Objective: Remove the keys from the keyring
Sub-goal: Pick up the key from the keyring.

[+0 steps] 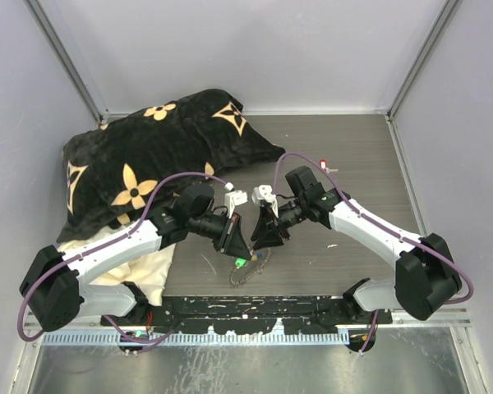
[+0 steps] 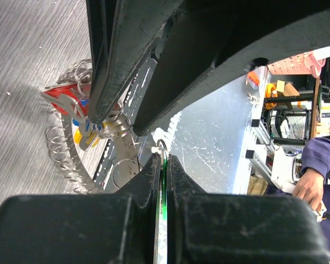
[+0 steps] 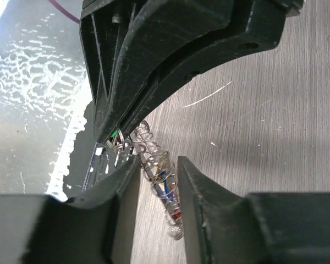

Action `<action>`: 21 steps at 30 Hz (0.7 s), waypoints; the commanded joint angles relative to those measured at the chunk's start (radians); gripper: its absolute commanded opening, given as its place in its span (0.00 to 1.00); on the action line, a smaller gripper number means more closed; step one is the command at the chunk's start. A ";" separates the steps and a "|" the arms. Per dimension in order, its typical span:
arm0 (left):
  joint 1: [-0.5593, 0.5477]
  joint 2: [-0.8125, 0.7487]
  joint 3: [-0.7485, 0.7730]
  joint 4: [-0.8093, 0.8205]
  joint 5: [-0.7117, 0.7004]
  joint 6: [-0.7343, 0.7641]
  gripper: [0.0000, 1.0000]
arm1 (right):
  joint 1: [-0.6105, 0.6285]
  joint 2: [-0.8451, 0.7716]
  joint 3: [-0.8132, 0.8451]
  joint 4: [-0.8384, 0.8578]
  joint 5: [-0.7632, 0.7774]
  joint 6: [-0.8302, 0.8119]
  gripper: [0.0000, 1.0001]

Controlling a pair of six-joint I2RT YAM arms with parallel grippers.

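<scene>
My left gripper point(image 1: 238, 246) is shut on a green key point(image 2: 164, 181), whose head shows as a thin green strip between the pads. From that key the silvery coiled keyring point(image 1: 248, 275) hangs clear of the table. In the left wrist view the keyring point(image 2: 63, 151) curves under a red key point(image 2: 63, 98) and blue and yellow ones. My right gripper point(image 1: 261, 242) meets the left one tip to tip. Its jaws point(image 3: 157, 165) close round the keyring point(image 3: 148, 144), with blue and red keys point(image 3: 165, 190) bunched inside the coil.
A black cushion point(image 1: 148, 164) with gold flower prints fills the back left, and a cream cloth point(image 1: 152, 271) lies under the left arm. A small white and red bit point(image 1: 327, 168) lies behind the right arm. The table's front rail point(image 1: 246, 308) runs just below the keyring.
</scene>
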 commanded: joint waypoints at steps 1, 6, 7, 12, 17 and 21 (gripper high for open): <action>0.012 -0.014 0.049 0.037 0.074 0.022 0.00 | 0.001 -0.014 0.011 0.061 0.044 0.061 0.34; 0.030 -0.033 0.041 0.007 0.080 0.039 0.00 | -0.010 -0.022 0.019 0.061 0.048 0.076 0.20; 0.034 -0.036 0.039 0.004 0.083 0.041 0.00 | -0.012 -0.022 0.019 0.060 0.046 0.079 0.18; 0.046 -0.043 0.037 -0.012 0.087 0.048 0.00 | -0.013 -0.023 0.023 0.058 0.025 0.083 0.04; 0.054 -0.046 0.040 -0.022 0.090 0.051 0.00 | -0.013 -0.026 0.027 0.048 0.007 0.075 0.03; 0.058 -0.050 0.048 -0.036 0.094 0.059 0.00 | -0.013 -0.025 0.026 0.014 -0.047 0.026 0.06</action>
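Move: For the right hand's half-open fingers, the keyring hangs with its middle about 3 cm back, 1 cm left and 3 cm below, its near edge between the tips. The green key, already in the shut left fingers, is some 2 cm back and 2 cm left of the right hand, about level. From the left hand the keyring's middle lies roughly 2 cm back, neither left nor right, and 3 cm below. Right fingers shut by the keyring, easing 1 cm forward; left hand draws its green key 1 cm left. ##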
